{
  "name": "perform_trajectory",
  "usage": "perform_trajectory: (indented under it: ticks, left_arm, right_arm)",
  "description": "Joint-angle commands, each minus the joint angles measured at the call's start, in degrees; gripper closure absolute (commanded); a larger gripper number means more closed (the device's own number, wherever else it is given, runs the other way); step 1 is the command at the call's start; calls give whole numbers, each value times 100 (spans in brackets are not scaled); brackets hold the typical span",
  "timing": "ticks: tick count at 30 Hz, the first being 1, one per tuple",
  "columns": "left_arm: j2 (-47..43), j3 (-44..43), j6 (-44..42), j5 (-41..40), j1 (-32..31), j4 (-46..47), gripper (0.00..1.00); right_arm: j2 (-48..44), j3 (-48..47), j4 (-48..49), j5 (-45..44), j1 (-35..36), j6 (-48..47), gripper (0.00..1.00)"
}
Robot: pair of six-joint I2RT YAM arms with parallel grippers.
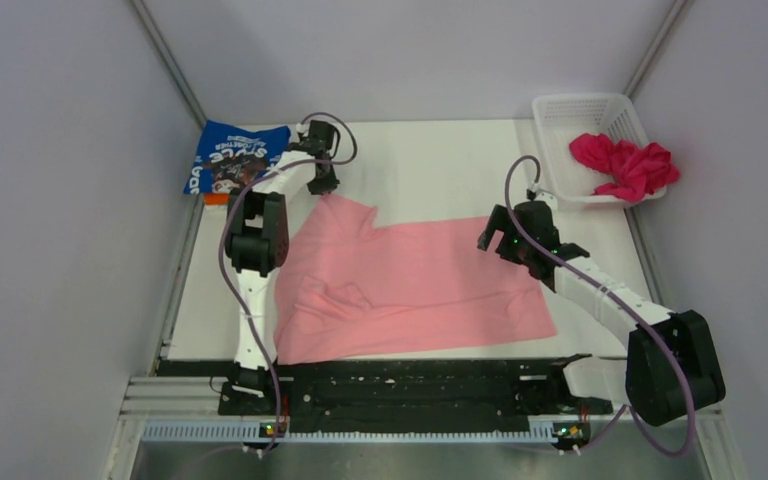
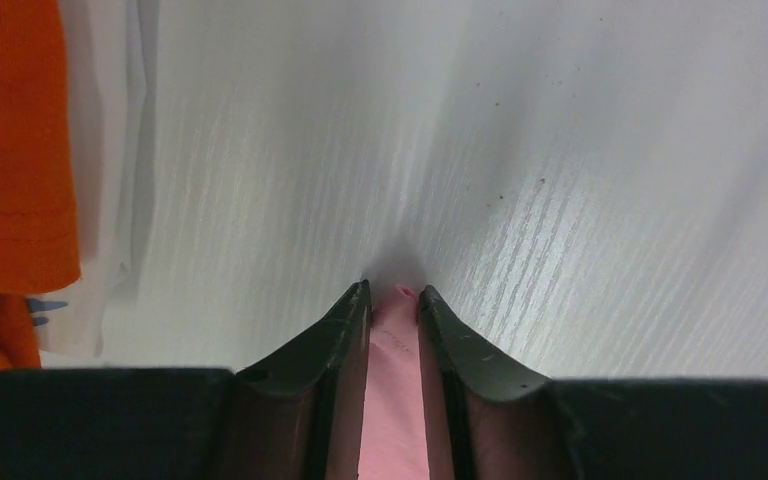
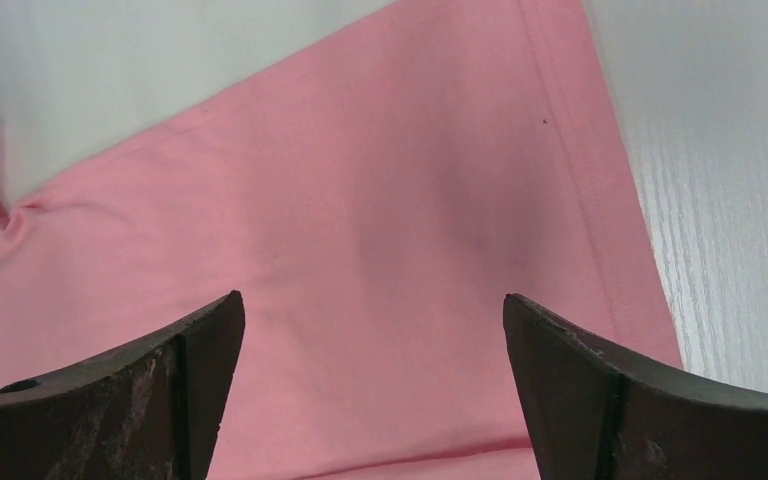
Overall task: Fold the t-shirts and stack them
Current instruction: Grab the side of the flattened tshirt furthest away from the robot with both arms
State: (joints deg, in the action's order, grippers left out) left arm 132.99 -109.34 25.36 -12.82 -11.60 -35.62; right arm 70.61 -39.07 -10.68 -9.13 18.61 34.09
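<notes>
A light pink t-shirt (image 1: 415,285) lies spread across the middle of the table. My left gripper (image 1: 322,186) stands at its far left corner. In the left wrist view this gripper (image 2: 393,292) is shut on a narrow fold of the pink cloth (image 2: 392,400). My right gripper (image 1: 500,238) hovers open over the shirt's right edge. In the right wrist view it (image 3: 372,300) has wide-apart fingers, with pink cloth (image 3: 360,200) beneath them and nothing held. A folded blue t-shirt (image 1: 235,158) with white print lies on an orange one (image 1: 215,198) at the far left. A magenta t-shirt (image 1: 625,165) sits crumpled in the basket.
The white lattice basket (image 1: 580,108) stands at the far right corner. Grey walls close in both sides. The orange cloth (image 2: 10,150) lies to the left of my left gripper, with bare white table (image 2: 560,150) ahead of it.
</notes>
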Motion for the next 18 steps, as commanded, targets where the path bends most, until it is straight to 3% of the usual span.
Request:
perform_trajectory:
  ticks: [1,6,11,18]
  left_arm:
    - [9,304,58,201,-38,-91,75]
    - [17,114,-23,110,-45,-155,99]
    - [-183,254,-163,352,-53,-20,100]
    - [-935,887,-294,563,-112,484,100]
  right_arm:
    - [49,-132,208,-54,-35,16,1]
    - [254,-382,269,-378,-65,-102,1]
    - [1017,-980,281,-747,-212,-232,1]
    - [2672,-2604,-396,-1412,-545,-491,4]
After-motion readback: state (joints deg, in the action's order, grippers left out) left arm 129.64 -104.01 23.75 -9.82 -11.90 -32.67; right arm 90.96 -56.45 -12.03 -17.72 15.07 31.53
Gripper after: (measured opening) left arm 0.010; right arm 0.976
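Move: The t-shirt's far left corner already sits between the left fingertips, about 1 cm below the hand point, with the folded stack some 15 cm left and 5 cm ahead. From the right hand the shirt's far right corner lies about 14 cm ahead, 6 cm right and 7 cm below. The basket stands roughly 30 cm ahead and 20 cm right of the right hand. Left fingers close, pinching the shirt corner; open right hand sweeps forward about 8 cm towards the far right corner. ##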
